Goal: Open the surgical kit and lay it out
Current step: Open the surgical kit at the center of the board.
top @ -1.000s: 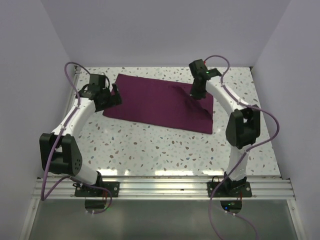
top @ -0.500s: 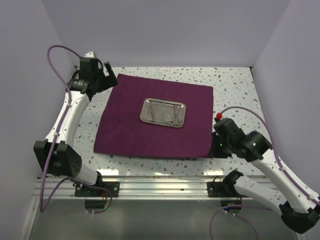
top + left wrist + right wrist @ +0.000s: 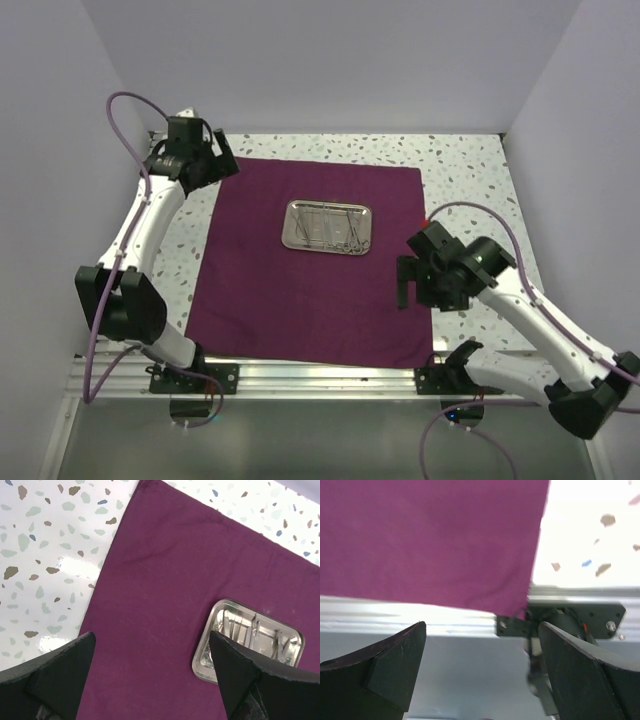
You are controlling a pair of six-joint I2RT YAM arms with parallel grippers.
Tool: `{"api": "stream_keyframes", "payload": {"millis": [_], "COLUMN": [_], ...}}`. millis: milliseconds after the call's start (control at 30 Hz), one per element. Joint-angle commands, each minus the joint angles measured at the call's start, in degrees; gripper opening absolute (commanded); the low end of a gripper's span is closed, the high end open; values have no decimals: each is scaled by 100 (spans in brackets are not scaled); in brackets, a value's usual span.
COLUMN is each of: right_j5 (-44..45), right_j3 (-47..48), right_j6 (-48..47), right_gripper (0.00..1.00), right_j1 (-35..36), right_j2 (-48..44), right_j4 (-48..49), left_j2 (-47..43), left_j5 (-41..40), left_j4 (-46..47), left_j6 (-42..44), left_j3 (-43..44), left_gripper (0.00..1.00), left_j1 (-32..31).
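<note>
The surgical kit's maroon cloth (image 3: 300, 300) lies spread flat on the speckled table. On its far half rests a shiny steel tray (image 3: 328, 226) holding thin steel instruments (image 3: 340, 230). My left gripper (image 3: 222, 166) hovers open over the cloth's far left corner, holding nothing. In the left wrist view the cloth (image 3: 165, 580) fills the gap between the open left gripper's (image 3: 152, 680) fingers, and the tray (image 3: 250, 635) shows partly behind the right finger. My right gripper (image 3: 405, 285) hangs open above the cloth's right edge. The right wrist view shows that gripper (image 3: 482, 672) empty, with the cloth's near right corner (image 3: 517, 605) below.
An aluminium rail (image 3: 320, 375) with both arm bases runs along the near edge, and the cloth's near edge reaches it. White walls close in the table on three sides. Bare speckled tabletop (image 3: 465, 180) lies right of the cloth.
The folded cloth was drawn open toward the near edge, uncovering the tray. My right gripper has opened, let go of the near right corner and lifted away. The left gripper stayed open.
</note>
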Motion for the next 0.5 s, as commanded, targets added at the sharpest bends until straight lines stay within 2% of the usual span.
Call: {"api": "stream_keyframes", "payload": {"millis": [0,100,233,267,467], "right_j5": [20,-288,-430,-369,202], "right_j3": [887,1476,2172,2356,3903], "right_j6": [-169,-494,-601,-610,-785], "right_gripper": [98,98,98,99,99], "right_j1": [-158,-763,-1992,-2117,-2769], "right_j2": [956,2037,3329,3828,5351], "right_j4": [864,1532,2062,2089,2134], "left_j2": [433,802,1479,1637,2789], "left_j5": [-21,208,322,331,402], "left_j4": [182,384,534,534,569], "left_j6": [284,433,583,644,916], "left_j3": [62,80,325,404,1212], "left_gripper": [100,100,99,98,99], "left_j1": [86,191,340,367,490]}}
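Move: The open cloth's far-left corner lies about 25 cm ahead of the left hand, straight out, and some 22 cm below. The tray of instruments is about 26 cm to that hand's right, 2 cm back. From the right hand, the cloth's far-right corner is roughly 48 cm ahead, 9 cm right and 15 cm down. The tray sits some 28 cm ahead and 19 cm left, the cloth's near-right corner 10 cm back and 4 cm right. Towards the cloth's far-right corner, the empty, open right hand sweeps forward about 27 cm, bowing a little left and then back right as it first lifts slightly, then sinks 5 cm; it turns some 20 degrees clockwise. The left hand, also open, drops about 14 cm towards the cloth's far left part, easing forward and tipping its fingers steeper. Neither visibly touches the cloth. ##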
